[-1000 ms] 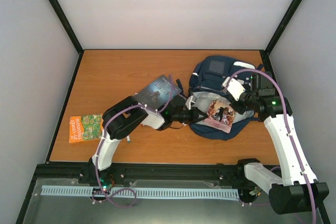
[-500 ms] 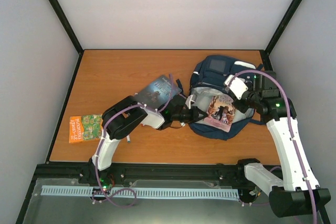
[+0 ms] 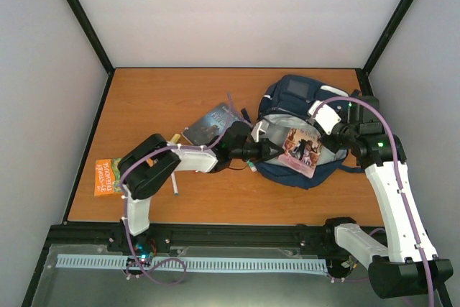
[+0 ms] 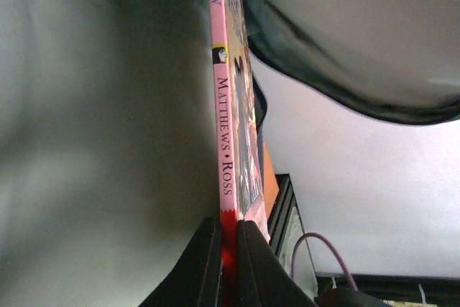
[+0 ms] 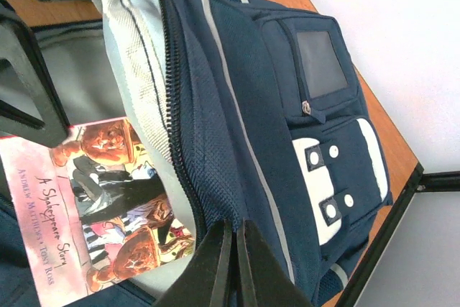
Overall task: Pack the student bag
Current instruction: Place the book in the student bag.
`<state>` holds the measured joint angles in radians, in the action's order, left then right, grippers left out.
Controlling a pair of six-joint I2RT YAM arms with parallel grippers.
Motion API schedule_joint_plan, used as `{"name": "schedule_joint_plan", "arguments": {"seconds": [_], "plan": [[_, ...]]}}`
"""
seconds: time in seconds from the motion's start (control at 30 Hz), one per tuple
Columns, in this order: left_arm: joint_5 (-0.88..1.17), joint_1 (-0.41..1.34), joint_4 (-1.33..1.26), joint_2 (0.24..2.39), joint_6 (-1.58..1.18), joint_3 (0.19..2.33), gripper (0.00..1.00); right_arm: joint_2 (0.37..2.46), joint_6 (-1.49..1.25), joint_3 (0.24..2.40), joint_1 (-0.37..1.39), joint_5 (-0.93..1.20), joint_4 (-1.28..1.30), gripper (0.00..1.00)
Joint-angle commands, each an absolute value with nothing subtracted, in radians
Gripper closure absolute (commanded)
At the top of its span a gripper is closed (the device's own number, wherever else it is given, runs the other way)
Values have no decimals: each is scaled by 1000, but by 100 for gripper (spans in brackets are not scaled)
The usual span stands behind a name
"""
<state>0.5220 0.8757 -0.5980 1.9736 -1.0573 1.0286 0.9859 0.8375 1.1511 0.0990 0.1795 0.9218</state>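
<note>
The student bag [image 3: 295, 102] lies open at the back right of the table, navy with white patches [image 5: 327, 177] and grey lining [image 4: 108, 141]. My left gripper [image 3: 267, 151] is shut on the lower spine of a pink picture book [image 3: 302, 150], which stands half inside the bag's mouth. In the left wrist view the pads [image 4: 208, 257] clamp the red end of the spine [image 4: 224, 120]. My right gripper [image 5: 231, 249] is shut on the navy fabric at the zipper edge, holding the opening up beside the book [image 5: 93, 199]. From above, this right gripper [image 3: 330, 136] sits at the bag's right rim.
A dark-covered book [image 3: 210, 123] lies on the table behind my left arm. An orange book [image 3: 115, 175] rests near the left edge. A pen [image 3: 175, 186] and a small green-tipped pen [image 3: 251, 166] lie beside the left arm. Black frame posts stand at the table's corners.
My left arm has stretched out lower and flatter, carrying the pink book slightly deeper into the bag. The right gripper keeps its hold on the rim.
</note>
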Motion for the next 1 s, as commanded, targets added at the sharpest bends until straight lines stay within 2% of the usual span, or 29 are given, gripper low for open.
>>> {"name": "schedule_joint_plan", "arguments": {"seconds": [0.0,0.27,0.57,0.7,0.97], "plan": [[459,870,-513,1869,-1006,1035,99,967,836,1164,103,158,868,97],[378,864,-607,2031,-1163,1090,99,944,827,1166,103,186,897,97],[309,849,-688,2168,-1177,1160,99,917,832,1137,103,212,917,97],[343,836,-757,2223,-1140,1186,99,904,834,1124,103,198,917,97],[332,810,-700,2294,-1134,1267,99,903,832,1127,103,197,920,97]]}}
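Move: The left gripper already holds the pink book by its spine edge. The middle of the backpack's open pocket lies about 6 cm to its right, 3 cm ahead and 8 cm below. The flap edge is roughly 10 cm right, 7 cm ahead and 12 cm above; the glue stick, 10 cm left and 5 cm back, 11 cm down. From the right gripper, which pinches that flap, the pocket is some 4 cm left, 4 cm back and 20 cm below. Keep the left gripper shut on the pink book's spine edge. Raise it a touch, about 2 cm, then drop it some 7 cm towards the pocket while pushing forward under the held-up flap, about 7 cm in all, easing slightly right late and turning about 10 degrees counter-clockwise. Keep the flap pinched with the right gripper and ease it back 1 to 2 cm. ##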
